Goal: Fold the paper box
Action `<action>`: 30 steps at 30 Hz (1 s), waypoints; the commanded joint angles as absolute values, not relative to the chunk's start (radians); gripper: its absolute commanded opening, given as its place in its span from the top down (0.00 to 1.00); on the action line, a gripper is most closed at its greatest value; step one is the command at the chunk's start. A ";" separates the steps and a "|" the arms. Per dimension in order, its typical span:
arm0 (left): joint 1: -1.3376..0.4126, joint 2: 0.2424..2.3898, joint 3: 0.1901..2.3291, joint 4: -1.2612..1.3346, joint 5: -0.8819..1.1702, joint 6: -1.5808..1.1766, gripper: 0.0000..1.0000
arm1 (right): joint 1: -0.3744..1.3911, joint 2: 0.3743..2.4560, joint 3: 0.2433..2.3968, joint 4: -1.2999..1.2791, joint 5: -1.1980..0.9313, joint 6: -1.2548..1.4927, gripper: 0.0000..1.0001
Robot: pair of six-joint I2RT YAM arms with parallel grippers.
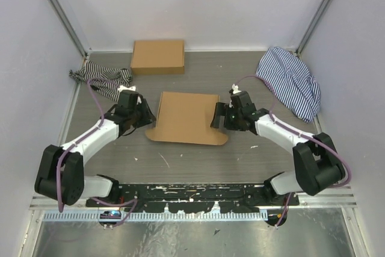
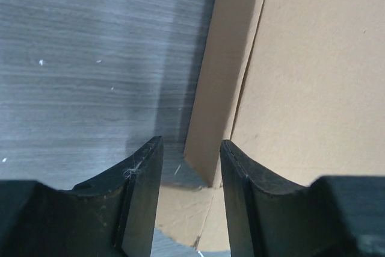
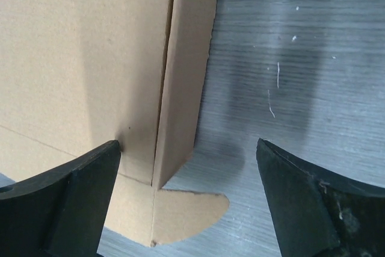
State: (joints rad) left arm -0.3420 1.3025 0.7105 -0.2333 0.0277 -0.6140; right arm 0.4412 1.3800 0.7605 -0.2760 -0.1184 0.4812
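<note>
The paper box (image 1: 186,117) lies as a flat brown cardboard sheet in the middle of the table, with its left and right side flaps raised. My left gripper (image 1: 148,115) is at the sheet's left edge. In the left wrist view the raised flap (image 2: 219,76) stands between the fingers of that gripper (image 2: 191,170), with a gap on the left side only. My right gripper (image 1: 217,115) is at the right edge. Seen from the right wrist, this gripper (image 3: 187,167) is wide open around the other raised flap (image 3: 183,76), above a rounded tab (image 3: 189,212).
A second, closed brown box (image 1: 157,56) sits at the back of the table. A striped cloth (image 1: 102,79) lies at the back left and a larger striped cloth (image 1: 290,82) at the back right. Walls enclose the table on three sides.
</note>
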 commanded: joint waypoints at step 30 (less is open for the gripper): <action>-0.340 1.550 0.931 -0.128 0.213 -0.664 0.53 | 0.443 1.769 1.282 -0.265 -0.162 0.355 0.04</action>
State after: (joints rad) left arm -0.3340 1.5703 0.9054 -0.1169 0.1883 -0.6590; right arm 0.4351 1.7756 1.1889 -0.2790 -0.1452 0.3695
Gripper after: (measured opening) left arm 0.470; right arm 0.966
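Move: The paper box lies between the hands, its middle roughly 4 cm ahead and 15 cm right of the left hand, about 6 cm ahead and 13 cm left of the right, some 3 cm lower. Its front flap is about 6 cm back and 15 cm right of the left hand, 5 cm back and 13 cm left of the right one. A brown carton stands far out, roughly 27 cm ahead and 3 cm right of the left hand. Both open hands go forward and inward to straddle the paper box's sides, right about 10 cm, left 7. ##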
